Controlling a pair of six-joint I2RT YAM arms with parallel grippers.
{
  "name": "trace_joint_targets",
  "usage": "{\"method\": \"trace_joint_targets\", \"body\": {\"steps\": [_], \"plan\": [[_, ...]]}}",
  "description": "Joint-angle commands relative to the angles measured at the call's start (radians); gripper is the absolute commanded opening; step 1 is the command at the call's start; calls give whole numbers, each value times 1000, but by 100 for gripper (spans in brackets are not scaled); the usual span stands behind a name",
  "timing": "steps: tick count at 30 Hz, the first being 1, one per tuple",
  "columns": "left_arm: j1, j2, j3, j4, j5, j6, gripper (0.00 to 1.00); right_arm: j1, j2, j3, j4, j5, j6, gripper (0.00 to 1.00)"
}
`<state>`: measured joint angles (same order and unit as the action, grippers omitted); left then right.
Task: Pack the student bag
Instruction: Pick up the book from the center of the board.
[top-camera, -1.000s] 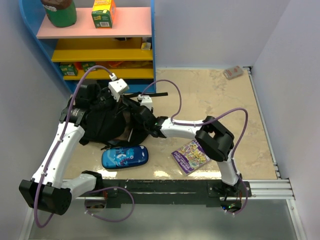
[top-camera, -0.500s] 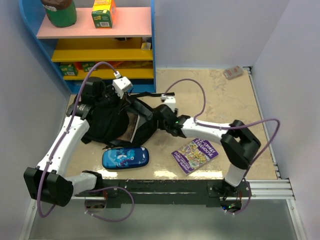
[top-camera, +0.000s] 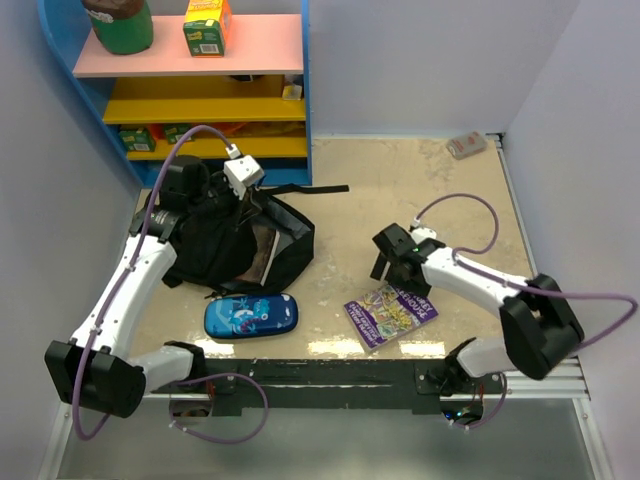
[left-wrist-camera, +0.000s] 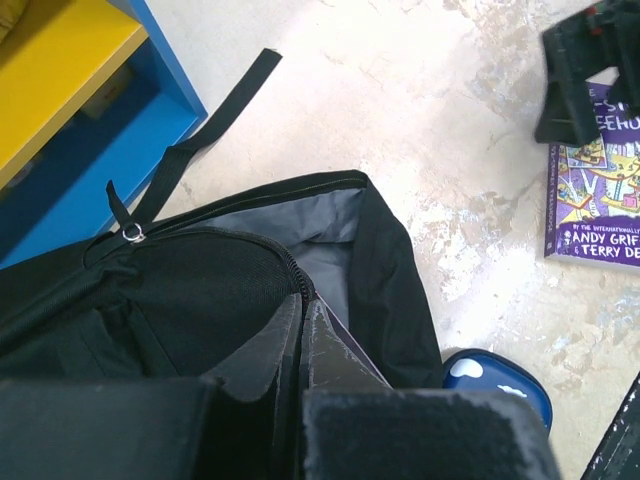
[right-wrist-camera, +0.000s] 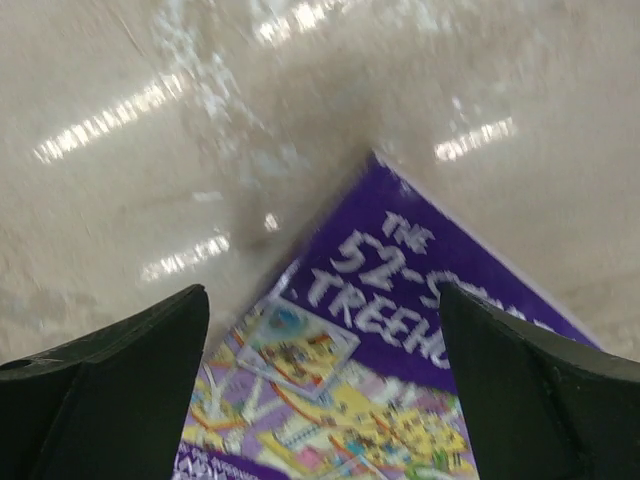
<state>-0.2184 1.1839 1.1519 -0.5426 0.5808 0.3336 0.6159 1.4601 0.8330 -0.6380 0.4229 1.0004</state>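
Observation:
The student bag, a black backpack, lies at the left with its zip opening facing right. My left gripper is shut on the bag's zip edge and holds the opening up; its grey lining shows. A book's edge shows inside the opening. My right gripper is open and empty, hovering just above the top corner of a purple book that lies flat on the table. In the right wrist view the book fills the space between the spread fingers.
A blue pencil case lies in front of the bag. A blue shelf unit with a green jar and a juice box stands behind it. A bag strap trails right. A small card sits at back right.
My right arm has pulled out of the bag's opening and swung right, over the purple book, and its jaws have opened wider. The left gripper still holds the bag's edge.

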Motion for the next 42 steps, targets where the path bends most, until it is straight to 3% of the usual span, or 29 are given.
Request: {"method": "trace_joint_targets", "body": {"steps": [1, 7, 14, 20, 25, 29, 33, 42], "plan": [[-4, -46, 29, 10, 57, 8, 0, 4, -179, -81, -121, -84, 118, 99], [-4, -61, 11, 15, 59, 7, 0, 4, -360, -112, -271, -87, 162, 98], [-6, -63, -4, 26, 65, 2, 0, 59, -511, -233, -236, -239, 237, 99], [-4, -63, 2, 30, 70, -2, 0, 125, -371, -247, -183, -230, 308, 99], [-3, -63, 8, 27, 59, 4, 0, 145, -238, -232, -40, -158, 346, 99], [-4, -64, 20, 12, 47, 22, 0, 145, -95, -114, 73, -43, 237, 98], [-4, -67, 25, -2, 30, 31, 0, 145, 107, 72, 22, 94, 150, 99], [-2, -81, 20, 24, -25, 28, 0, 148, 51, -98, 161, -32, 205, 99]]}}
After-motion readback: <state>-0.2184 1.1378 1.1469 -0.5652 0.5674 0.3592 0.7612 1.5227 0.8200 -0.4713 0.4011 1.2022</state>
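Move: Just below the open right hand, which hangs over the book's far, title end, lies the purple book, its middle about 6 cm back, 3 cm to the left and some 3 cm down. The bag's open mouth stands about 29 cm to this hand's left and 10 cm ahead; the pencil case is roughly 35 cm left and 7 cm back. From the left hand, at the bag's top, the book's middle is some 31 cm right, 12 cm back and 22 cm below. Lifting about 4 cm off the title end, the right hand draws back over the book some 11 cm and sinks to its near long edge, then sweeps forward about 12 cm and left 6 cm, staying low. Its fingers stay wide open, finishing with one over the cover and the other at the near-right long edge. The left hand keeps its closed hold on the bag. ##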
